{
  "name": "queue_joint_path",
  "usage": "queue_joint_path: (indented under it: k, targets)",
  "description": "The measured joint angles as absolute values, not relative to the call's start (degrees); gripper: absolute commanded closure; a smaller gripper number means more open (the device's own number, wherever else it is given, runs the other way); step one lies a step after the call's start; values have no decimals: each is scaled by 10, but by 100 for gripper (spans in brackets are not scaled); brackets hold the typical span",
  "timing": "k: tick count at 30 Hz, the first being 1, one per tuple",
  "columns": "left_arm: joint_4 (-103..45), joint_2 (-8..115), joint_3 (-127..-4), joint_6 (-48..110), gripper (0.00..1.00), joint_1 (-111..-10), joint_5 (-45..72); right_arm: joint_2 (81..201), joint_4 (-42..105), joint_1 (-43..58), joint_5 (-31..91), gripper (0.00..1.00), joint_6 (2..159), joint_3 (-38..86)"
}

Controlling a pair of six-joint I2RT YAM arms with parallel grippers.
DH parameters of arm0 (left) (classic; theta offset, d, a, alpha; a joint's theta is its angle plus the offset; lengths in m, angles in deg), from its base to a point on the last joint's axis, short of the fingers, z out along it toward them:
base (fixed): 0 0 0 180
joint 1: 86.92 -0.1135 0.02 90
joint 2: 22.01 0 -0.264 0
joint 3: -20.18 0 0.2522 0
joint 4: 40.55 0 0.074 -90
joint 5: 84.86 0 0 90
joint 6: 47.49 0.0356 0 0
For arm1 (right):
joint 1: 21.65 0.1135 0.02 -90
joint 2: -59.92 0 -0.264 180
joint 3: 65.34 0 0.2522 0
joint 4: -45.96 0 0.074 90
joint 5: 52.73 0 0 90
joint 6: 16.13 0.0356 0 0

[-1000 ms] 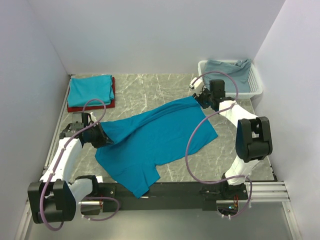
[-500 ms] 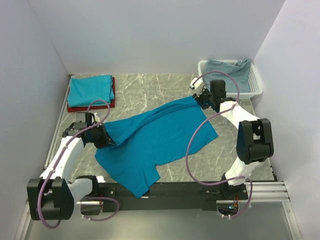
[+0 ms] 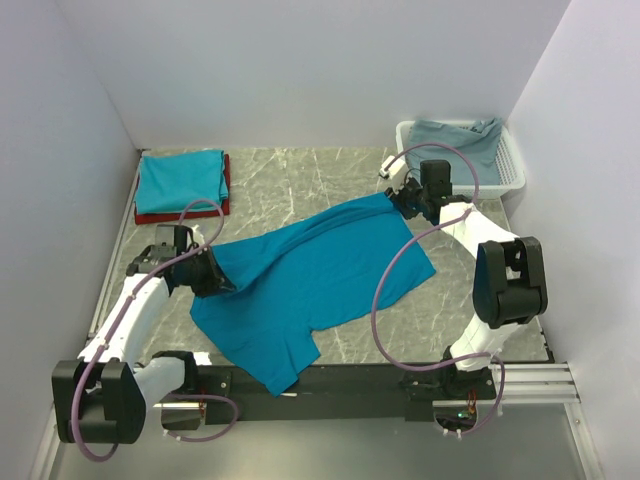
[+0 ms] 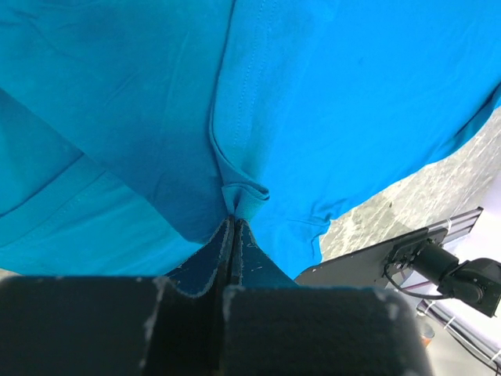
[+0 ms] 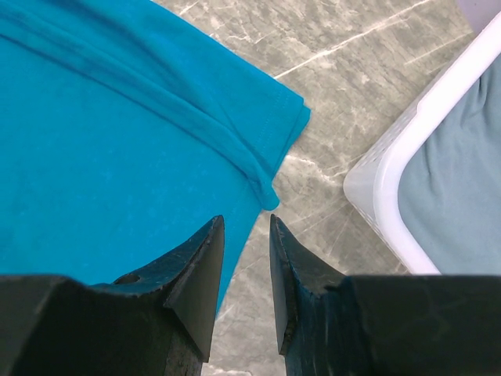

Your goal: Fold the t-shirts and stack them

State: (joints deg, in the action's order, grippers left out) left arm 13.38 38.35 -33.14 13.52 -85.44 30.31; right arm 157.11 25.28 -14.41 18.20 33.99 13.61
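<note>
A bright teal t-shirt (image 3: 310, 275) lies spread and rumpled across the middle of the marble table. My left gripper (image 3: 213, 275) is shut on a pinched fold at its left edge; in the left wrist view the fingertips (image 4: 233, 227) press together on the teal cloth (image 4: 313, 94). My right gripper (image 3: 402, 203) hovers over the shirt's far right corner. There it stands open with nothing between its fingers (image 5: 246, 223), just short of the hemmed corner (image 5: 266, 184). At the back left, a folded teal t-shirt (image 3: 180, 180) rests on a folded dark red one (image 3: 226, 185).
A white lattice basket (image 3: 512, 165) stands at the back right with grey-blue cloth (image 3: 460, 140) inside; its rim (image 5: 399, 172) is close to the right gripper. White walls enclose the table. A black rail (image 3: 350, 380) runs along the near edge.
My left gripper has shifted slightly right toward the table's middle, carrying the pinched shirt edge with it. The right arm has not moved.
</note>
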Motion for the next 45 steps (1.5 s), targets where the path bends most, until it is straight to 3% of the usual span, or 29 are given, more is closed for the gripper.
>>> queue_joint_path:
  k: [10,13,14,17,26,30,40,45]
  targets:
    - [134,385,-332,136,99,-840,311,1571,253,-144,181,63,341,135]
    - [134,390,-331,137,89,-835,313,1571,253,-144,181,63,342,135]
    - [135,392,-331,139,76,-834,313,1571,253,-144,181,63,343,135]
    - [143,398,-333,149,56,-831,315,1571,253,-144,181,62,344,135]
    - [170,382,-389,161,45,-805,318,1563,240,-144,172,62,350,135]
    - [118,420,-440,159,44,-805,307,1552,196,-135,144,62,351,142]
    - [49,724,-577,193,44,-797,274,1431,72,-63,50,62,409,156]
    - [60,771,-600,219,44,-784,255,1372,63,-63,34,62,452,160]
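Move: My left hand still pinches the loose end of the shirt's fold. The spread shirt's far edge, where I reach next, is about 13 cm ahead, 3 cm right and 7 cm below; the stack sits some 27 cm ahead and 12 cm left. My right hand is empty: the shirt's middle lies about 15 cm back, 18 cm left and 9 cm below, its far right corner 4 cm ahead and 2 cm left, the basket 14 cm ahead and 15 cm right. I ease my left hand slightly back and right, opening the fingers halfway to let go of the fold's end, then swing it up and forward in an arc, about 15 cm outward, and down to the shirt's far edge, fingers parted. My right hand, waiting at first, then leaves the far right corner, going back, up and left over the shirt, roughly 10 cm each way, still half open and rolling its left side up. ##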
